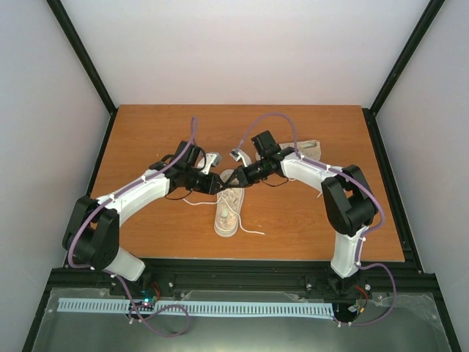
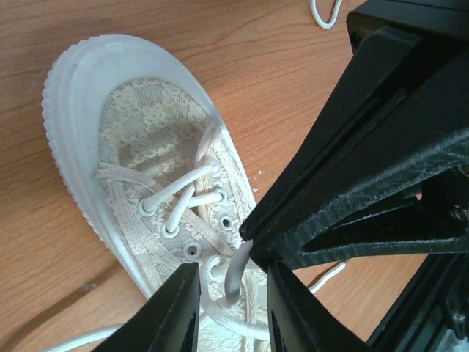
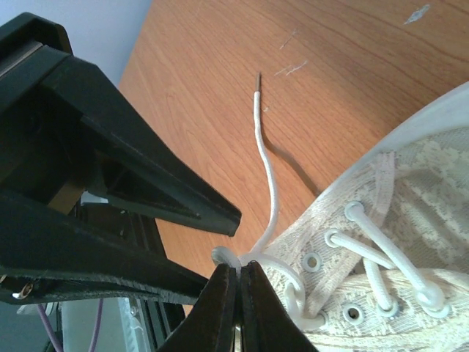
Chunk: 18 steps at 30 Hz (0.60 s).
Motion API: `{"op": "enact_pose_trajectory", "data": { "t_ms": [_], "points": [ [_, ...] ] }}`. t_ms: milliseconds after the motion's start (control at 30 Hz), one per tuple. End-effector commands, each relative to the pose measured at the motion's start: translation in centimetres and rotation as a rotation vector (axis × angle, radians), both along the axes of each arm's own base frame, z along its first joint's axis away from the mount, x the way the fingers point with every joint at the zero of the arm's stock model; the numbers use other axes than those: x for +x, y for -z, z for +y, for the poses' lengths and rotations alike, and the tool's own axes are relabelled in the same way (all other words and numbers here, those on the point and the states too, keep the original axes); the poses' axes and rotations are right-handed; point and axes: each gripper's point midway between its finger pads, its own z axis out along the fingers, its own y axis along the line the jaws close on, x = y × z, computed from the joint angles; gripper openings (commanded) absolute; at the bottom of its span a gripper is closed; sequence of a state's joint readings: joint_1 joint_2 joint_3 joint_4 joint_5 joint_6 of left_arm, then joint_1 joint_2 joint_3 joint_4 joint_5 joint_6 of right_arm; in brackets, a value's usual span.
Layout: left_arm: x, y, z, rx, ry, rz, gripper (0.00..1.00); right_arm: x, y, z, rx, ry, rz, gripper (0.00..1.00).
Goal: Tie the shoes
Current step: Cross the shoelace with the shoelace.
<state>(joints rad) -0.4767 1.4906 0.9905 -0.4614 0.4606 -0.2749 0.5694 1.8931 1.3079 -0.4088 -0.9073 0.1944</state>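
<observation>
One cream lace-patterned shoe (image 1: 229, 209) lies mid-table, toe toward the arms; a second shoe (image 1: 308, 147) shows partly behind the right arm. Both grippers meet over the near shoe's eyelets. My right gripper (image 3: 239, 265) is shut on a short loop of white lace (image 3: 229, 256) at the shoe's top eyelets, and the lace's free end (image 3: 265, 154) trails over the wood. In the left wrist view that lace (image 2: 236, 275) hangs from the right gripper's black fingers (image 2: 344, 183) between the jaws of my left gripper (image 2: 231, 270), which stand apart on either side of it without touching.
Loose lace ends lie on the wooden table (image 1: 146, 139) to the left (image 1: 192, 201) and right (image 1: 253, 231) of the near shoe. Black frame rails (image 1: 392, 176) edge the table, with white walls behind. A white cable duct (image 1: 198, 308) runs along the near edge.
</observation>
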Motion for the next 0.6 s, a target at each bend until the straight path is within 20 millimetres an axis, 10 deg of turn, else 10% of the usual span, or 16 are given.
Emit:
{"op": "enact_pose_trajectory", "data": {
  "t_ms": [0,567],
  "points": [
    [1.9,-0.7,-0.6,-0.025,-0.009,-0.053,0.26,-0.6,-1.5,0.2,0.041,-0.035,-0.023,0.03],
    [2.7,-0.1,0.5,0.011,-0.081,-0.094,0.01,-0.5,-1.7,-0.2,0.013,-0.02,-0.04,0.13]
  ]
}}
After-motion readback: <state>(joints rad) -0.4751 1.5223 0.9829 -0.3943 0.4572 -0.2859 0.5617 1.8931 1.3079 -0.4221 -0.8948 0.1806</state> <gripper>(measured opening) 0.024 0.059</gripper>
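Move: The shoelace pinched in the right hand's tips already stands between the left hand's part-open fingers, about 1 cm ahead and 1 cm right of the left hand point, level with it. From the left hand, the shoe's middle is some 5 cm back, 3 cm right and 8 below; the loose lace on its left side lies about 4 cm back, 7 left, 12 below. Left fingers shut on the shoelace, easing about 1 cm forward, while the right hand stays, its tips barely parting. ##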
